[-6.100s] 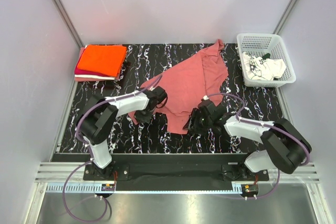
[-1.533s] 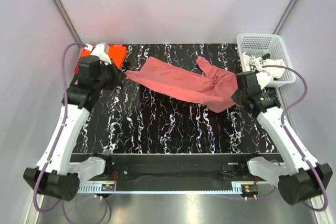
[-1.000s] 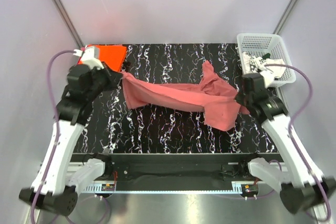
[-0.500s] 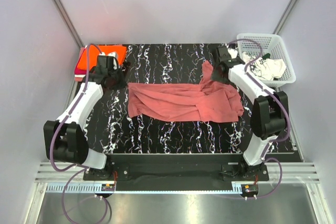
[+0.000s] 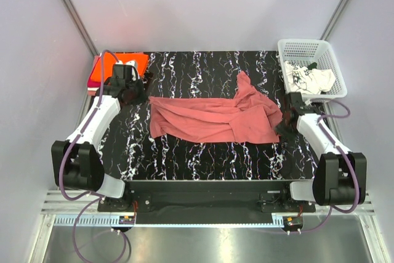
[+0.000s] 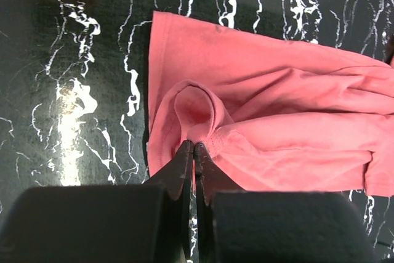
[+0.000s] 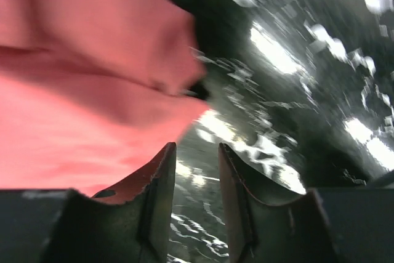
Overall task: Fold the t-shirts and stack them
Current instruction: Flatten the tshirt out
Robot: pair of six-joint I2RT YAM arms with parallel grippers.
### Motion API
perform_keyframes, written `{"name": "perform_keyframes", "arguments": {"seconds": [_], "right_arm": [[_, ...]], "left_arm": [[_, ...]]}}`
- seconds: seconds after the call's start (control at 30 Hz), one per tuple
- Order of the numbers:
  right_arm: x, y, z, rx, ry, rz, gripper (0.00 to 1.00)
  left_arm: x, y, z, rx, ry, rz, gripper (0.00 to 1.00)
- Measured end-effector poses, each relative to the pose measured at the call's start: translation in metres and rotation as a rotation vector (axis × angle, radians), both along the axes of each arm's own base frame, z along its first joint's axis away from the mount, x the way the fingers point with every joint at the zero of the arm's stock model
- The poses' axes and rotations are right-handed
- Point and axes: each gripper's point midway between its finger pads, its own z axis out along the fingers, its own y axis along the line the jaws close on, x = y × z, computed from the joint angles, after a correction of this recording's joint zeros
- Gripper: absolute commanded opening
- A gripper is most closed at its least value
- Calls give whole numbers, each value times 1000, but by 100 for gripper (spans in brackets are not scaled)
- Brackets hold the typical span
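Observation:
The rose-red t-shirt (image 5: 215, 115) lies spread crosswise on the black marbled table (image 5: 184, 158), with one part bunched toward the back right. My left gripper (image 5: 145, 97) sits at its left edge. In the left wrist view the gripper (image 6: 194, 146) is shut, with a raised fold of the rose-red t-shirt (image 6: 258, 121) pinched at its tips. My right gripper (image 5: 284, 129) hovers by the shirt's near right corner. In the right wrist view it (image 7: 196, 147) is open over bare table, and the shirt's edge (image 7: 92, 90) lies just left of its fingers.
Folded orange and magenta t-shirts (image 5: 101, 72) are stacked at the back left corner, partly behind my left arm. A white mesh basket (image 5: 329, 66) at the back right holds a white t-shirt with black print (image 5: 308, 79). Grey walls close in the table.
My right arm has swung from the middle of the table out to the shirt's near right corner. The shirt now lies crosswise. My left gripper has risen and moved toward the back left.

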Motion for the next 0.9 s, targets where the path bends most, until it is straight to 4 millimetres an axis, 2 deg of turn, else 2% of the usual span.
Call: {"name": "perform_keyframes", "arguments": {"seconds": [0.07,0.13,0.3,0.6,0.9], "right_arm": [[-21,-5,-18,25,53,-40,40],[-28,-1,-25,52,69,-49,41],[-15,3,-26,83,9,-79,43],[-3,4,-43,93,-8,-109,43],[-6,0,-52,76,0,-129,41]], "left_arm": [[0,-2,0,-7,0,-7,0],[0,-3,0,-14,0,-13,0],[-2,-4,-3,-17,5,-22,0],[-2,-6,-2,-23,0,-31,0],[-2,-6,-2,-25,-1,-33,0]]}}
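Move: The shirt's near right corner lies about 7 cm below the right hand, some 2 cm ahead and 1 cm to its right. The hemmed sleeve end is just beyond the corner, about 6 cm ahead of the hand and 1 cm right. The white basket's middle stands roughly 23 cm ahead and 11 cm right. From the left hand, still pinching the other end of the shirt, that corner is some 49 cm right, 10 cm back and 14 cm lower. Down by about 5 cm goes the right hand towards the shirt's near right corner. It first draws back 2 to 3 cm as it sinks, then creeps forward again while going on down, turning slightly clockwise, its fingers staying a little under half open. The left hand stays in place and keeps its pinch on the other end. ##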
